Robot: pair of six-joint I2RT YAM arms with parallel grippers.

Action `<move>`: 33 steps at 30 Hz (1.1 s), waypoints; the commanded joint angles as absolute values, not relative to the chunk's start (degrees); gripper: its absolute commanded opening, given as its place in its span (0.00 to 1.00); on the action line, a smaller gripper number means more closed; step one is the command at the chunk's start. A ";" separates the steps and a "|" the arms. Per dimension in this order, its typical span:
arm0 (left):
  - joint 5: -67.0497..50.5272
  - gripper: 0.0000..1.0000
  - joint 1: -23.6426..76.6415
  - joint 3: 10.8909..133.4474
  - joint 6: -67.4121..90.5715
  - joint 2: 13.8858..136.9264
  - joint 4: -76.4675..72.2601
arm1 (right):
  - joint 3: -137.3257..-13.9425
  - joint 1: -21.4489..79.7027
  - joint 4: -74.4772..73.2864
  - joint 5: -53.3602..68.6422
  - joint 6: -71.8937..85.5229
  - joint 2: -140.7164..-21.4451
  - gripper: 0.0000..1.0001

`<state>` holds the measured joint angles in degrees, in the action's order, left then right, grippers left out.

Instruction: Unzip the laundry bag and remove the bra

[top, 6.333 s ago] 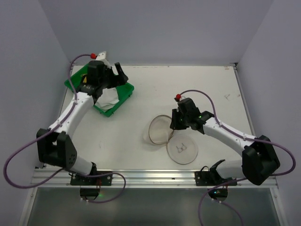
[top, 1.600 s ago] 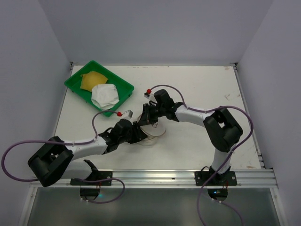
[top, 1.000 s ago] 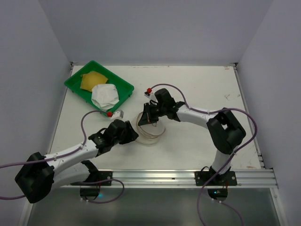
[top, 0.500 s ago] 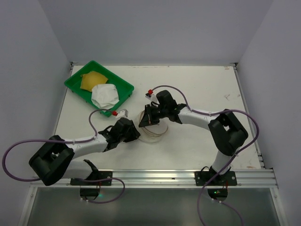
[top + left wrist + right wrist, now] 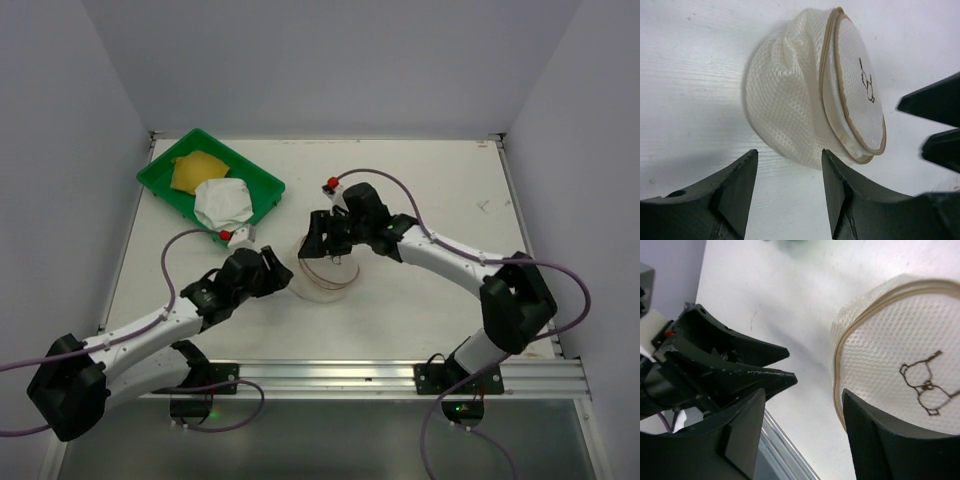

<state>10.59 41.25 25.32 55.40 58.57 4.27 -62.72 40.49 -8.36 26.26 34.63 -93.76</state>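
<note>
The laundry bag (image 5: 322,277) is a small drum of white mesh on the table between both arms, and its tan-rimmed lid (image 5: 860,85) with a black mark is tilted up. My left gripper (image 5: 277,273) is open just left of the bag. In the left wrist view the left gripper (image 5: 790,167) has bare table between its fingers, their tips just short of the bag's mesh side (image 5: 785,105). My right gripper (image 5: 325,243) is open above the bag's far rim. The right gripper (image 5: 802,405) holds nothing, with the lid (image 5: 900,365) beside it. The bra (image 5: 215,190), white and mustard-yellow, lies in the green tray.
A green tray (image 5: 262,186) stands at the back left of the table. The left gripper's fingers (image 5: 745,367) show close in the right wrist view. A metal rail (image 5: 320,372) runs along the near edge. Grey walls enclose the table.
My right gripper, shut at the bag's rim half a second ago, now stands open and has drawn back a little. My left arm has shifted slightly beside the bag.
</note>
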 commanded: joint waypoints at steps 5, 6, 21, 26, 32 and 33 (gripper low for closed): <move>22.23 0.84 38.25 36.02 49.41 50.19 23.80 | -67.24 37.36 -20.98 3.10 29.36 -76.66 0.82; 24.06 0.87 37.36 38.82 48.26 49.84 27.12 | -67.15 35.18 -22.05 0.99 29.01 -74.90 0.90; 35.93 1.00 28.48 65.45 34.37 37.63 54.03 | -68.65 23.91 -39.99 -26.54 20.13 -40.19 0.99; 37.61 1.00 28.56 71.88 32.17 30.51 57.65 | -67.67 23.91 -40.43 -27.68 15.22 -27.35 0.99; 39.64 1.00 28.56 73.30 30.68 24.19 61.26 | -67.68 23.82 -41.13 -28.30 11.87 -16.10 0.99; 40.16 1.00 28.48 73.39 30.50 23.56 61.87 | -67.50 23.82 -41.13 -28.13 11.60 -15.04 0.99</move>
<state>37.06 28.88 72.88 33.12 24.86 57.12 -67.79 23.77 -40.01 -26.63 15.22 -17.34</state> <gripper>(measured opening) 0.997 0.986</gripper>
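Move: Both empty hands hang just above the laundry bag. From the left gripper the bag lies about 5 cm ahead, 8 cm to the right and 6 cm below. The green tray is some 28 cm ahead and 20 cm left of that gripper, with the white cloth in it about 24 cm ahead and 17 cm left. From the right gripper the bag is about 3 cm ahead, 3 cm right and 11 cm below. Draw both arms up and apart, away from the laundry bag, to their own sides. Lift the left gripper about 30 cm while carrying it left; swing the right gripper some 37 cm right as it rises. Let each ease slightly forward first, then come back towards its base. Spread both half-open grippers fully, tip their fingers up and turn them outward, left counter-clockwise, right clockwise. ##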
